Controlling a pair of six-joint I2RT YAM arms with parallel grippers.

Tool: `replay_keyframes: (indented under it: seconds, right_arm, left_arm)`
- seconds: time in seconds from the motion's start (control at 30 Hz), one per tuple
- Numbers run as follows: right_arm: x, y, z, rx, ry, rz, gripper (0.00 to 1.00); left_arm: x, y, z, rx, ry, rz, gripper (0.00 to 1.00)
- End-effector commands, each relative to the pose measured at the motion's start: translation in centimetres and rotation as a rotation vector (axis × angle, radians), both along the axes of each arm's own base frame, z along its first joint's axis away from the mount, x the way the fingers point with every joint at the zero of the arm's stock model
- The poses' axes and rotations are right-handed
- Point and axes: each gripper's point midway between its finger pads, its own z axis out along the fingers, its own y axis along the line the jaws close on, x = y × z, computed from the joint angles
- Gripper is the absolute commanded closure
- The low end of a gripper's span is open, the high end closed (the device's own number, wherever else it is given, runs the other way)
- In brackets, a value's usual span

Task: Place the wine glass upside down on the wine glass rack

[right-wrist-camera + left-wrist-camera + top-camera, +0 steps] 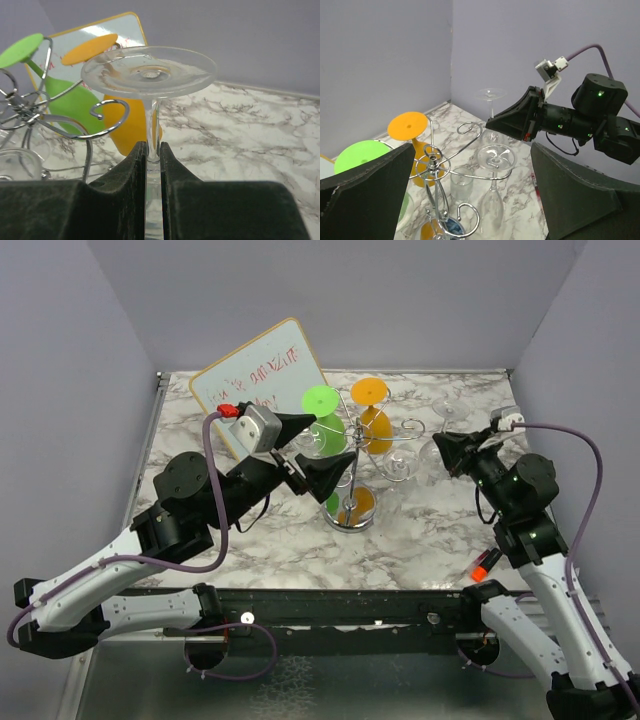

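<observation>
My right gripper (153, 151) is shut on the stem of a clear wine glass (149, 71) held upside down, foot up. In the top view this gripper (438, 452) and glass (449, 412) are just right of the chrome wine glass rack (352, 502); a scroll-ended rack arm (108, 118) is close on the left. A green glass (322, 420), an orange glass (372, 420) and a clear glass (495, 159) hang upside down on the rack (434, 165). My left gripper (322, 447) is open and empty at the rack's left side, its fingers (367, 192) framing the rack.
A whiteboard (258, 380) with red writing leans at the back left. A small red object (483, 562) lies near the front right edge. A clear tumbler-like glass (461, 184) shows under the rack arms. Grey walls enclose the marble tabletop (420, 530).
</observation>
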Motion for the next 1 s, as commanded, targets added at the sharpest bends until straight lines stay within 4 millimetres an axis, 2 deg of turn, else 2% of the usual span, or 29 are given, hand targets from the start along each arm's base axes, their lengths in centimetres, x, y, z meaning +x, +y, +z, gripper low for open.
replay_keyframes:
  seconds: [0.0, 0.17, 0.47, 0.83, 0.97]
  right_arm:
    - [1.4, -0.5, 2.0, 0.027, -0.103, -0.043, 0.99]
    - [2.8, 0.7, 0.3, 0.025, -0.064, -0.003, 0.99]
    - [3.3, 3.5, -1.1, 0.017, -0.057, 0.149, 0.99]
    - [2.5, 6.3, -2.3, -0.012, -0.066, 0.330, 0.99]
    - [2.4, 6.7, -2.4, -0.015, -0.066, 0.361, 0.99]
  left_arm:
    - [0.7, 0.7, -1.3, 0.047, 0.012, 0.052, 0.01]
    - [0.8, 0.6, -1.5, 0.054, 0.010, 0.060, 0.01]
    - [0.8, 0.6, -1.6, 0.054, 0.014, 0.058, 0.01]
    - [0.5, 0.5, -1.6, 0.048, 0.015, 0.040, 0.01]
    - [0.5, 0.6, -1.4, 0.042, 0.011, 0.042, 0.01]
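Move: The right gripper already holds the clear wine glass upside down by its stem; the rack's free hook is about 6 cm to its left, 3 cm ahead and some 2 cm lower. The orange glass hangs roughly 9 cm ahead, 13 cm left and 8 cm below the gripper; the hanging clear glass is about 4 cm back, 7 cm left and 8 cm down. From the idle left gripper the hook lies about 11 cm ahead, 14 cm right and 12 cm below. Bring the right gripper forward and down first, then sweep it left, still sinking a little, to take the stem towards the free hook: about 5 cm left, 4 cm down and 3.5 cm forward in all. Turn the hand some 15 degrees counter-clockwise during the leftward part, and keep the fingers shut on the stem with the foot on top. ##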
